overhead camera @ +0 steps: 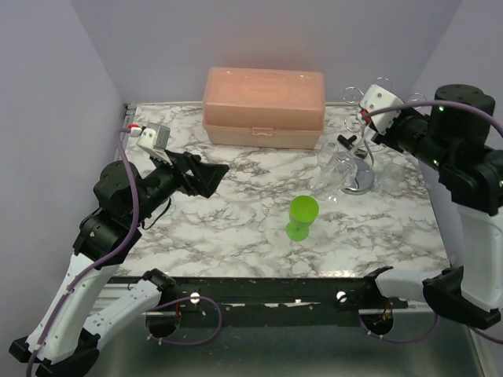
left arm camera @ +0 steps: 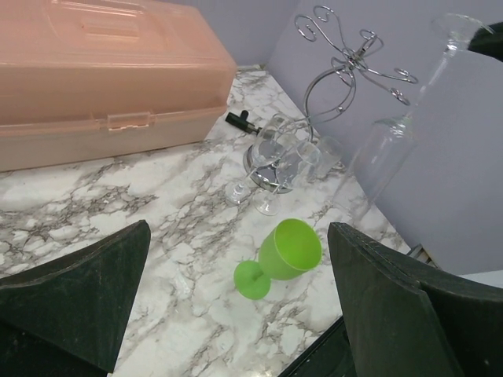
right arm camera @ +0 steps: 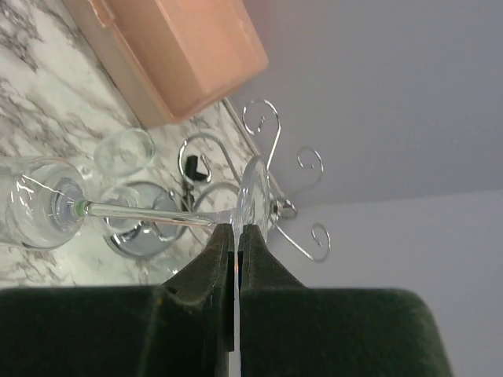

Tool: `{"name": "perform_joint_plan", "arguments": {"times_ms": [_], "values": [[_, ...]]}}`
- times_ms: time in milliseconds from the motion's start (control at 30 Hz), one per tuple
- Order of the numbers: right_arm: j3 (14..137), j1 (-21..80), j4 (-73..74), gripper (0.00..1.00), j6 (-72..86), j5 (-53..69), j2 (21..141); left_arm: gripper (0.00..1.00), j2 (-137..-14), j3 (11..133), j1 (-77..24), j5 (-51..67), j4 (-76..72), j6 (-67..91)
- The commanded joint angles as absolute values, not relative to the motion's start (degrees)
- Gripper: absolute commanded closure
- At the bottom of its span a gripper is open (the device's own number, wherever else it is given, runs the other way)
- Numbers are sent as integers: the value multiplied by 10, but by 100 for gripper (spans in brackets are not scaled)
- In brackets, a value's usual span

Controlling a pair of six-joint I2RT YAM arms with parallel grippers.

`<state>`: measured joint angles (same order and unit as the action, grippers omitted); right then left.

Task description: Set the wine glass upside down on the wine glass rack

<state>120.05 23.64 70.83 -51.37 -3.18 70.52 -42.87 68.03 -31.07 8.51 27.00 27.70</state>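
A clear wine glass [right arm camera: 141, 214] hangs upside down, and my right gripper [right arm camera: 236, 229] is shut on the rim of its round foot [right arm camera: 253, 196]. Its bowl [left arm camera: 385, 153] points down toward the table, just right of the wine glass rack [left arm camera: 346, 71]. The rack is a silver wire stand with curled arms [right arm camera: 263, 118] and a shiny round base [overhead camera: 360, 179]. In the top view my right gripper [overhead camera: 364, 118] is up at the rack's arms. My left gripper [left arm camera: 237, 236] is open and empty above the table's left-middle [overhead camera: 212, 174].
A green plastic goblet [overhead camera: 302, 216] stands on the marble table [overhead camera: 236, 228] in front of the rack. Other clear glasses [left arm camera: 271, 157] crowd the rack's base. A pink lidded box [overhead camera: 263, 106] sits at the back. A small black object [left arm camera: 240, 120] lies behind the rack.
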Motion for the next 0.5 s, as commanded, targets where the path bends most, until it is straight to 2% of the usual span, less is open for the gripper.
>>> {"name": "perform_joint_plan", "arguments": {"times_ms": [0,67,233,467], "values": [[1204,240,551,100,-455,-14,767,1,-414,679,-306,83,258,273],[1216,240,496,100,-451,-47,809,2,-411,679,-305,78,258,275],[1362,239,455,100,-435,-80,945,2,-403,678,-304,64,254,280],[1350,220,324,100,-504,-162,999,1,-380,655,-303,43,245,290]]}}
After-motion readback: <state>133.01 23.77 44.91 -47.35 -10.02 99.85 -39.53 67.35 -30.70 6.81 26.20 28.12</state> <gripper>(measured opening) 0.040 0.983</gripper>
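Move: The right hand holds the clear wine glass bowl-down by its foot; the rack's top lies some 20 cm ahead of this hand, 8 cm to its right and about 12 cm lower. The clear glasses on the table stand roughly 14 cm ahead, straight in line and some 36 cm below, and the box's middle is about 28 cm ahead, 20 cm left and 35 cm below. From the idle left hand, the rack's top lies about 28 cm ahead, 49 cm right and 7 cm below. The right hand keeps its pinch on the foot and sweeps the hanging wine glass quickly forward by about 19 cm and some 6 cm to the left at nearly constant height, from short of the rack to about level with its left side, the bowl passing out over the box's right end. On the way the wrist turns roughly 10 degrees in all, with the fingertips swinging a little clockwise and tipping up, while the fingers stay shut. ##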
